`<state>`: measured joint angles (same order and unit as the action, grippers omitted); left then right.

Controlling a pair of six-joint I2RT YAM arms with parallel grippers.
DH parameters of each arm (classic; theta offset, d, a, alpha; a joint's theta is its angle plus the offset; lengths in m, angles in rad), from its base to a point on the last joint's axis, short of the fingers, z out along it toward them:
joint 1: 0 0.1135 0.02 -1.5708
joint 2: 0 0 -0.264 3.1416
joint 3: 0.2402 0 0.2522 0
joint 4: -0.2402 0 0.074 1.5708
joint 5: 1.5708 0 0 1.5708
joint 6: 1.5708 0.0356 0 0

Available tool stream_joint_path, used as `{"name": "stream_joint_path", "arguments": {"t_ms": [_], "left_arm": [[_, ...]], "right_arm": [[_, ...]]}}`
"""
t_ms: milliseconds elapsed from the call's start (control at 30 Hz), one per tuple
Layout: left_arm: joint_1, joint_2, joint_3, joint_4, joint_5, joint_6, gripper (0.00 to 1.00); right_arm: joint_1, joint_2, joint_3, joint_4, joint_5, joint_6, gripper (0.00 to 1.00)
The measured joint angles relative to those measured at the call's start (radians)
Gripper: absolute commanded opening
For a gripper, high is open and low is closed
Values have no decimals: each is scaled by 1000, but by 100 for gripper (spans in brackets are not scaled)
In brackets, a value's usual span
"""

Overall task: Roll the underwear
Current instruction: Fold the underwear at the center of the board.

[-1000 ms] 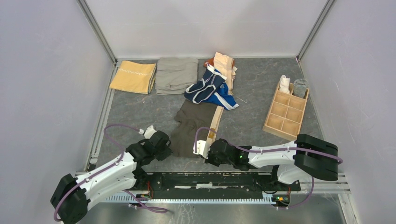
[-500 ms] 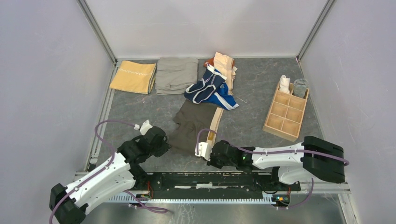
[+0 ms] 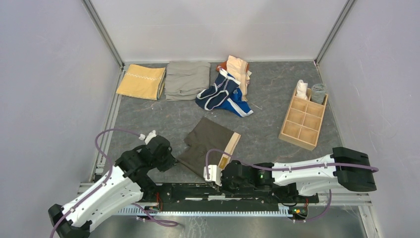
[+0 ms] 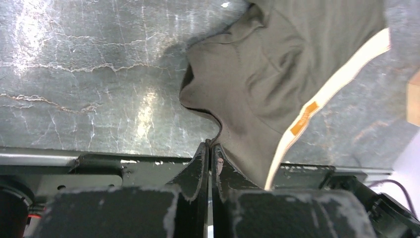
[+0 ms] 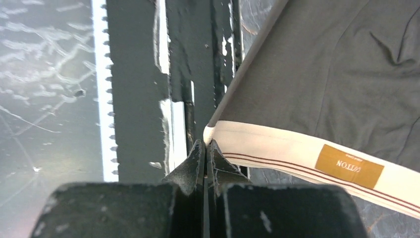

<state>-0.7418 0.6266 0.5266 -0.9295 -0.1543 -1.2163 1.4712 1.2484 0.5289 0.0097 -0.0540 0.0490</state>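
The dark grey-brown underwear (image 3: 208, 143) with a tan waistband lies spread near the table's front edge. Its left leg hem is pinched in my left gripper (image 3: 172, 161), which is shut. The left wrist view shows the fabric (image 4: 277, 64) running up from the closed tips of that gripper (image 4: 210, 145). My right gripper (image 3: 214, 173) is shut on the near corner of the waistband. In the right wrist view the white band with its orange label (image 5: 349, 166) starts right at that gripper's tips (image 5: 205, 144). The underwear (image 5: 341, 69) hangs stretched between the two grips.
Navy white-trimmed briefs (image 3: 217, 92), a bright blue piece (image 3: 238, 107) and a peach piece (image 3: 238, 69) are piled at the back. A mustard cloth (image 3: 141, 82) and a grey-khaki cloth (image 3: 187, 79) lie back left. A wooden compartment box (image 3: 303, 123) stands right. The black base rail (image 3: 198, 191) runs under both grippers.
The right arm has drawn back toward the near edge, dragging the grey-brown underwear closer and turning its waistband. The left gripper finished closing on the hem.
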Motion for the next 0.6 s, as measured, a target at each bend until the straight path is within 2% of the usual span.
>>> {"name": "stream_joint_path", "arguments": {"t_ms": [233, 433, 600], "left_arm": [[0, -47, 121, -90, -30, -1, 2], [0, 101, 187, -60, -89, 8, 2], [0, 249, 269, 2, -162, 47, 2]], "right_arm": [[6, -12, 74, -66, 4, 50, 0], [-54, -35, 109, -117, 12, 86, 0], [-210, -95, 109, -151, -45, 93, 0]]}}
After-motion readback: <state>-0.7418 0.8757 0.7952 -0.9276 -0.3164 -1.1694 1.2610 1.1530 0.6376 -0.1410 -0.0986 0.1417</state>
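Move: The hands already pinch the two ends of the brown underwear's near edge, the right one at the waistband's near corner. The middle of the lying part is about 5 cm ahead, 13 cm right and 7 cm below the left hand; from the right hand it is about 15 cm ahead, 4 cm left and 5 cm below. From the right hand, the orange label is some 10 cm ahead and 2 cm right, the navy-and-blue shorts roughly 38 cm ahead and 2 cm right. Both hands keep their pinch on the near edge and lift first, roughly 5 cm in all, then sweep forward together about 5 cm, still rising, to carry that stretched edge over the underwear's lying middle. The right wrist swings some 15 degrees clockwise as it comes forward past the front of the board, while the left fingers tip slightly up and outward from straight down. ##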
